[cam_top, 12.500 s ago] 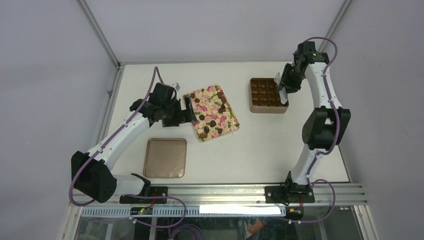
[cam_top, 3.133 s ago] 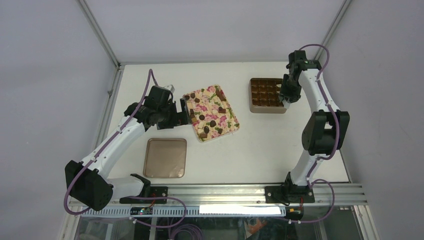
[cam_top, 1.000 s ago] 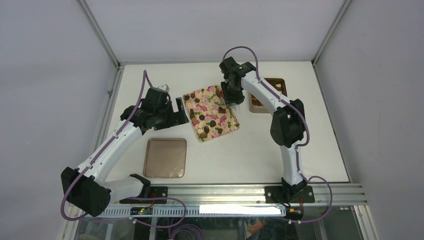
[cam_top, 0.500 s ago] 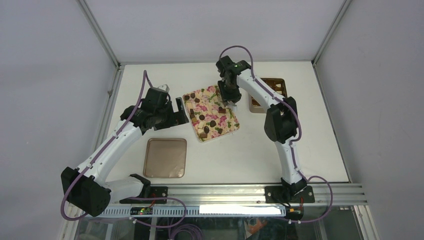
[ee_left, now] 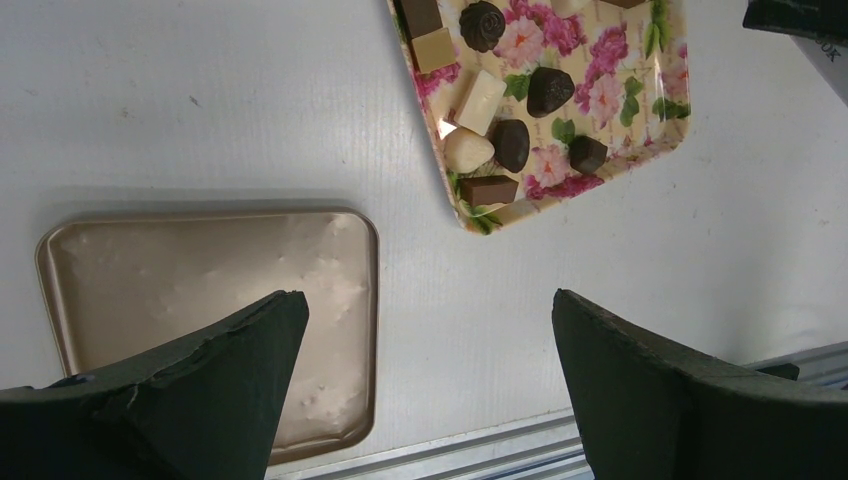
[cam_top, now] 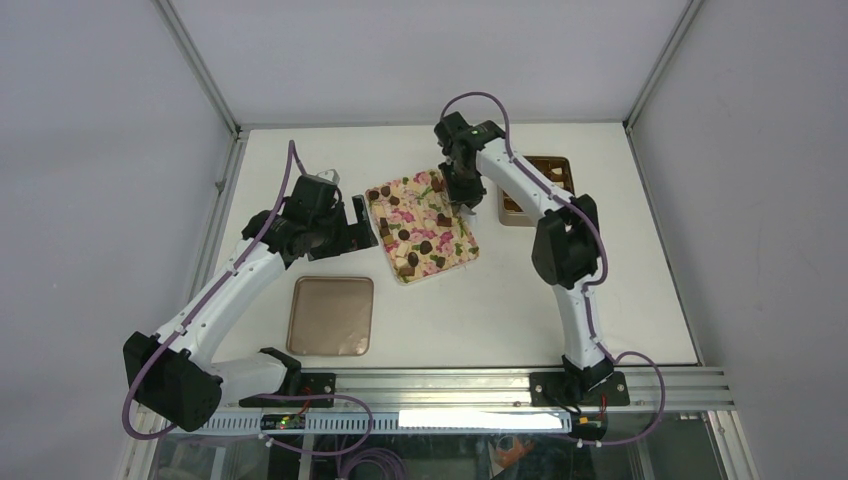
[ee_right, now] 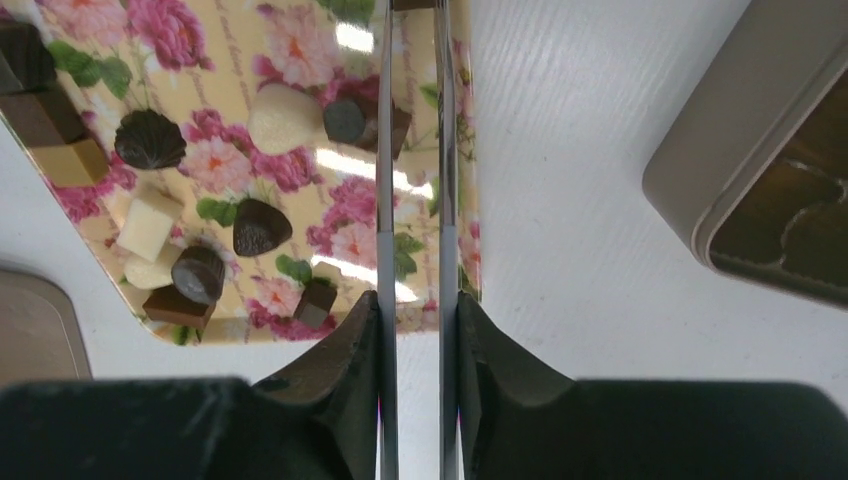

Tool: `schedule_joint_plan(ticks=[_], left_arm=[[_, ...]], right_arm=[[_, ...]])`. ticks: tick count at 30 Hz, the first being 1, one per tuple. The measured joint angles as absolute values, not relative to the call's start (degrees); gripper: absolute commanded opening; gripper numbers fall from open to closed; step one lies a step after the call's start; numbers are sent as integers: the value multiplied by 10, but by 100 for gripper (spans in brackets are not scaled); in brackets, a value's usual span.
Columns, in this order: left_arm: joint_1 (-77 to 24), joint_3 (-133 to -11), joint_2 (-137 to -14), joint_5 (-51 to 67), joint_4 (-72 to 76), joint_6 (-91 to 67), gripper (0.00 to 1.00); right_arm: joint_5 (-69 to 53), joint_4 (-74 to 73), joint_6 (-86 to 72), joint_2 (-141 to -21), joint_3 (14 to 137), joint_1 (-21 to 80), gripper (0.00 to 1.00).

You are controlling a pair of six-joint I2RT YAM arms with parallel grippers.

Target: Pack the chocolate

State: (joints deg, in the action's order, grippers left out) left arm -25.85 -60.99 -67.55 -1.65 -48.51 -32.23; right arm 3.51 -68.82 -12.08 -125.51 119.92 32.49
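Several pieces of chocolate, dark, tan and white, lie on a floral tray; the left wrist view shows chocolate on the tray too. My right gripper reaches down over the tray's right side. Its long thin blades stand close together with a brown chocolate piece between the tips of the right gripper at the frame's top edge. Other chocolate lies to their left. My left gripper hovers wide open at the tray's left edge; nothing sits within the left gripper.
The brown compartment box stands right of the tray, partly behind my right arm; its corner shows in the right wrist view. The flat tan lid lies front left, under my left fingers. A metal rail runs along the near table edge.
My right arm swung from the box over to the tray's right side, and its blades have drawn closer together. The left arm has shifted a little to the left, still open.
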Motion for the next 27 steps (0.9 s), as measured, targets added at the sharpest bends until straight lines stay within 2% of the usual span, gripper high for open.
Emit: schedule_joint_plan(ticks=[5, 9, 12, 15, 20, 27], left_arm=[[-258, -610, -675, -17, -485, -322, 99], [-258, -610, -675, -18, -485, -322, 99], [-258, -610, -675, -18, -485, -322, 99], [-258, -610, -675, -18, -485, -322, 99], [-258, -610, -675, -18, -485, -322, 99], [-258, -610, -675, -20, -485, -322, 99]], right_arm=[[42, -686, -123, -1176, 1130, 322, 0], [42, -665, -134, -1052, 1024, 289, 0], [41, -658, -141, -954, 947, 219, 0], [44, -654, -145, -903, 910, 148, 0], [44, -654, -144, -885, 878, 65, 0], [41, -649, -135, -905, 868, 18, 0]])
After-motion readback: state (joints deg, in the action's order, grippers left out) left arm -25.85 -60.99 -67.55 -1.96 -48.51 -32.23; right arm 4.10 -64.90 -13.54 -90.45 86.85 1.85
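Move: Roughly 19 cm to the right of the right hand and 4 cm farther out stands the chocolate box, its middle some 9 cm lower. The floral tray's middle lies about 6 cm to this hand's left, 5 cm back and 11 cm below. Between the right fingers the tweezers are already pinched, tips forward and down over the tray's far right part. From the idle left hand the box is about 36 cm right, 17 cm ahead and 14 cm below. Lifting the tweezers, still squeezed on a chocolate, clear of the floral tray, the right hand rises about 8 cm and draws back some 6 cm while swinging 23 cm right to the box. It turns some 30 degrees clockwise on the way, then slows and sinks a couple of centimetres, the tweezer tips over the box's near right corner; its grip stays shut throughout. ##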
